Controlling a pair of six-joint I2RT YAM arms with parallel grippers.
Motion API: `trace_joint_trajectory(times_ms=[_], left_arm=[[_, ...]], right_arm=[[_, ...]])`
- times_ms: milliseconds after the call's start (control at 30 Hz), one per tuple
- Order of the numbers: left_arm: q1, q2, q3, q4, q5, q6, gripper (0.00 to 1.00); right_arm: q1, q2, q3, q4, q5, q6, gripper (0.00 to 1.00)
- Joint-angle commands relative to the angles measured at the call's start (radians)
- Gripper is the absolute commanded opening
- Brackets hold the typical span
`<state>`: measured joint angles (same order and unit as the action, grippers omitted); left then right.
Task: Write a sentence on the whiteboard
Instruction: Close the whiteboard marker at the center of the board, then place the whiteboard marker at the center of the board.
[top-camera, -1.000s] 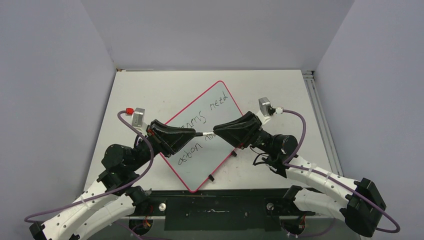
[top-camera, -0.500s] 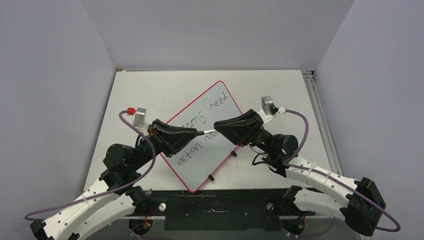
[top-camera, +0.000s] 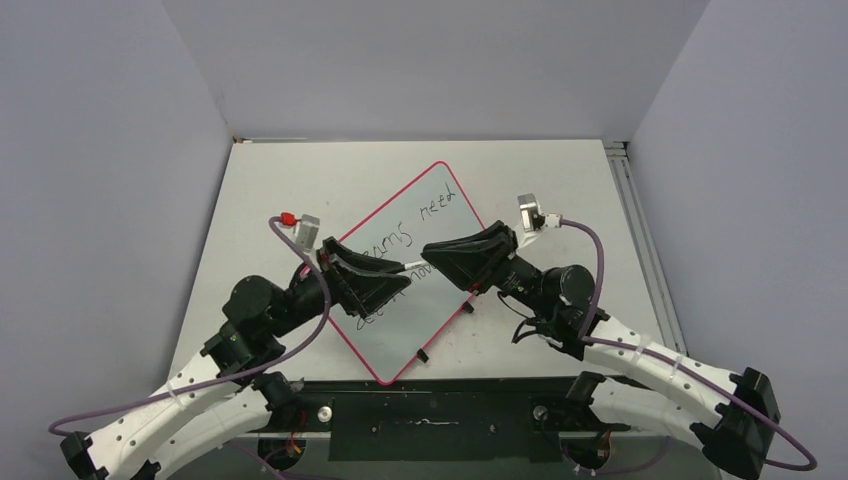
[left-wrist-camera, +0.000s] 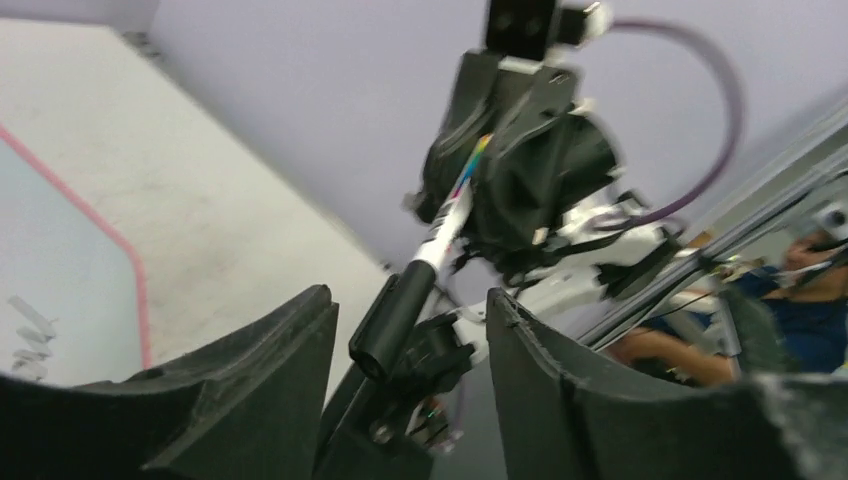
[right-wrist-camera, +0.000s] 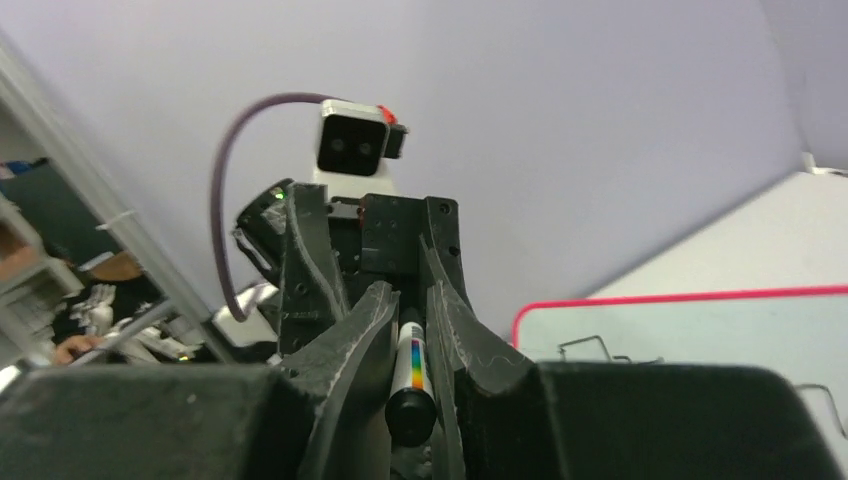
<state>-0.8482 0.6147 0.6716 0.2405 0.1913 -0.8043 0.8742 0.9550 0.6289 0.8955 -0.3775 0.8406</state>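
Observation:
The whiteboard (top-camera: 395, 335) lies tilted on the table, pink-rimmed, with the sentence (top-camera: 436, 209) in two slanted black rows partly hidden under both grippers. My right gripper (top-camera: 427, 252) is shut on a white marker (right-wrist-camera: 410, 372) with a rainbow stripe, held above the board. The marker's black cap end (left-wrist-camera: 393, 322) points between the jaws of my left gripper (left-wrist-camera: 408, 300), which stand open on both sides of it without touching. In the top view the left gripper (top-camera: 400, 277) meets the marker (top-camera: 412, 266) tip to tip with the right one.
The scuffed white tabletop (top-camera: 290, 180) surrounds the board, with grey walls on three sides. A metal rail (top-camera: 635, 215) runs along the table's right edge. The board's two small black feet (top-camera: 423, 354) sit at its near-right edge.
My left gripper has opened off the marker's cap end, and the left arm has shifted only slightly right. The right gripper has stayed shut on the marker, nearly still.

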Motion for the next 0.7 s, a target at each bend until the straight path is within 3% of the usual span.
trace_joint_trajectory(times_ms=[0, 67, 167, 367, 467, 567, 667], left_arm=[[0.043, 0.041, 0.128, -0.338, 0.054, 0.141, 0.64], [0.085, 0.06, 0.199, -0.434, 0.045, 0.204, 0.78], [0.15, 0.107, 0.325, -0.543, 0.042, 0.281, 0.9], [0.338, 0.27, 0.508, -0.677, 0.135, 0.43, 0.94], [0.508, 0.292, 0.516, -0.643, 0.239, 0.421, 0.95], [0.68, 0.284, 0.484, -0.584, 0.329, 0.386, 0.96], [0.755, 0.247, 0.418, -0.577, 0.188, 0.405, 0.96]], right_arm=[[0.032, -0.122, 0.141, -0.558, 0.224, -0.262, 0.05], [0.032, -0.167, 0.205, -0.795, 0.39, -0.319, 0.05], [0.03, -0.187, 0.279, -1.062, 0.632, -0.348, 0.05], [-0.004, -0.143, 0.336, -1.365, 0.832, -0.343, 0.05], [-0.095, -0.12, 0.304, -1.422, 0.781, -0.331, 0.05], [-0.274, -0.097, 0.234, -1.412, 0.574, -0.346, 0.05], [-0.477, -0.055, 0.149, -1.38, 0.288, -0.358, 0.05]])
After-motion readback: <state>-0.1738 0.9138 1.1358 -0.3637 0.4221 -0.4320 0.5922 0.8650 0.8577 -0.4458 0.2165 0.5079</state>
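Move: Between the two hands, high over the board, hangs the capped marker, already gripped by the right hand, its middle roughly 2 cm left of that hand point. From the left hand, whose part-open fingers surround the cap end, it lies about 4 cm right. The whiteboard's right corner is some 27 cm ahead of the right hand, 18 cm right and 38 cm down; the upper black clip is about 17 cm ahead and 10 cm right, likewise far below. Backing off the cap, the left hand opens from part-open to wide, dips about 4 cm, then sweeps forward and left, away from the marker, turning counter-clockwise. The right keeps its pinch on the marker and carries it right and forward towards the board's right corner, sinking some 17 cm, mostly late, as its fingers swing clockwise from pointing left and up to forward and down. ##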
